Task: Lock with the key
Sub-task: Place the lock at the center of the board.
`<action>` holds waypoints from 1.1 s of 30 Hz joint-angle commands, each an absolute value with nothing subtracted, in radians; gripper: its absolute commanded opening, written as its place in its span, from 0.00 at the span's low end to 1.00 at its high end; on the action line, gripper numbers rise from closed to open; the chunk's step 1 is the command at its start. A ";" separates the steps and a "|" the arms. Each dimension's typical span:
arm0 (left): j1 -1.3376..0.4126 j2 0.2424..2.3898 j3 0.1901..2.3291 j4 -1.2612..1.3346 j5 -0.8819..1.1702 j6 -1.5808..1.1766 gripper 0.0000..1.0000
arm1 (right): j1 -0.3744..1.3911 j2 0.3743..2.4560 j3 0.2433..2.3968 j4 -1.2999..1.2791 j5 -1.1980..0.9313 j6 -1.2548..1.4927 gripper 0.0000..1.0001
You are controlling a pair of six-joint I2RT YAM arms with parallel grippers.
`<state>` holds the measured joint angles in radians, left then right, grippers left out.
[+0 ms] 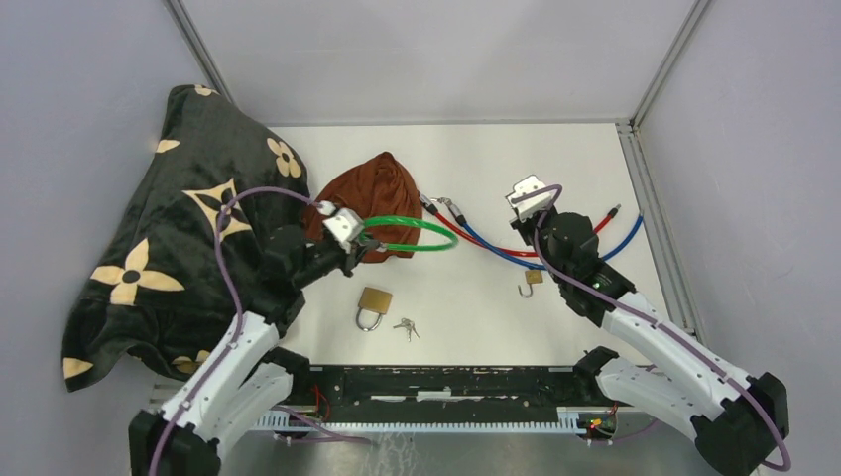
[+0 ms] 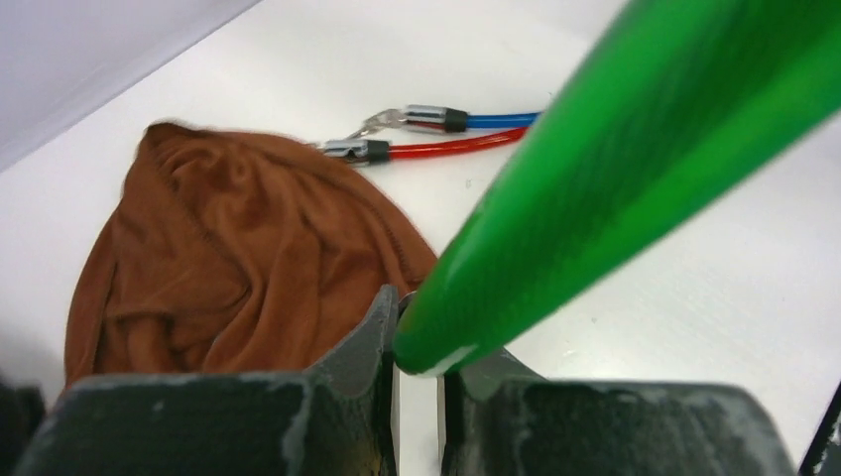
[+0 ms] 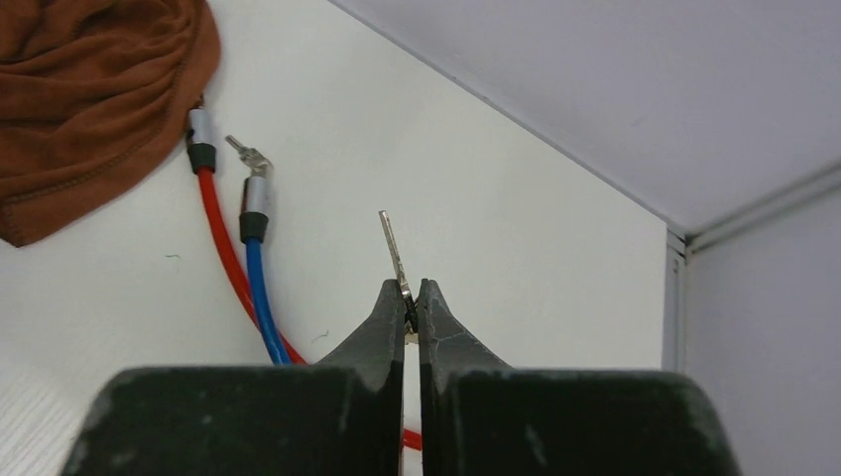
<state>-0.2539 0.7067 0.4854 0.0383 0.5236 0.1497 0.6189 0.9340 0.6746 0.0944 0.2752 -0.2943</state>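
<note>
My right gripper (image 1: pixel 526 203) (image 3: pixel 411 293) hangs above the table at the back right, shut on a small silver key (image 3: pixel 394 250) whose blade sticks up past the fingertips. My left gripper (image 1: pixel 357 241) (image 2: pixel 421 332) is shut on one end of a green cable loop (image 1: pixel 415 236) (image 2: pixel 615 169), held above the table. A brass padlock (image 1: pixel 374 303) lies on the table in front of the left gripper, with a bunch of keys (image 1: pixel 406 327) beside it. A smaller brass padlock (image 1: pixel 534 279), shackle open, lies below the right arm.
A brown cloth (image 1: pixel 372 196) (image 2: pixel 228 258) (image 3: pixel 89 89) sits behind the green loop. Red (image 1: pixel 476 241) (image 3: pixel 223 248) and blue (image 1: pixel 496 246) (image 3: pixel 260 288) cables with metal ends cross the table's middle. A black patterned blanket (image 1: pixel 169 238) covers the left side.
</note>
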 commanded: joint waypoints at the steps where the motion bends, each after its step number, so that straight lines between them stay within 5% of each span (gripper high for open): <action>1: -0.582 0.863 0.610 0.028 0.314 0.516 0.02 | 0.616 0.840 0.686 -0.012 0.438 -0.250 0.00; 14: -0.964 1.360 0.719 0.553 0.092 0.912 0.02 | 0.615 0.693 0.715 -0.219 0.241 -0.245 0.00; 21: -0.996 1.429 0.604 0.456 0.215 1.131 0.03 | 0.615 0.795 0.793 -0.365 0.066 -0.214 0.00; 26: -1.004 1.422 0.539 0.246 0.308 1.190 0.43 | 0.616 0.873 0.801 -0.419 -0.233 -0.147 0.00; 33: -1.020 1.381 0.485 0.194 0.335 1.183 0.66 | 0.617 0.938 0.726 -0.451 -0.507 -0.042 0.00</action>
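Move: My left hand holds the green lock; its place, the bare board centre, is about 17 cm to the right, 8 cm back and 20 cm below. At the same depth, the brass padlock lies some 11 cm back and 2 cm right of my left hand, the key bunch 16 cm back and 9 cm right, and the cable heads 10 cm ahead and 13 cm right. From my right hand, still gripping a small key, the same centre spot is roughly 13 cm back, 11 cm left and 23 cm down. With my left hand I sweep the green lock about 20 cm right, sinking as I go, then drop steeply and slightly back to the board, swinging the wrist clockwise and rolling its left side up; late on the way down the fingers open and let go. My right hand keeps the key, first easing back, right and a little up, then coming back, left and down towards the lock, tipping down some 30 degrees. ##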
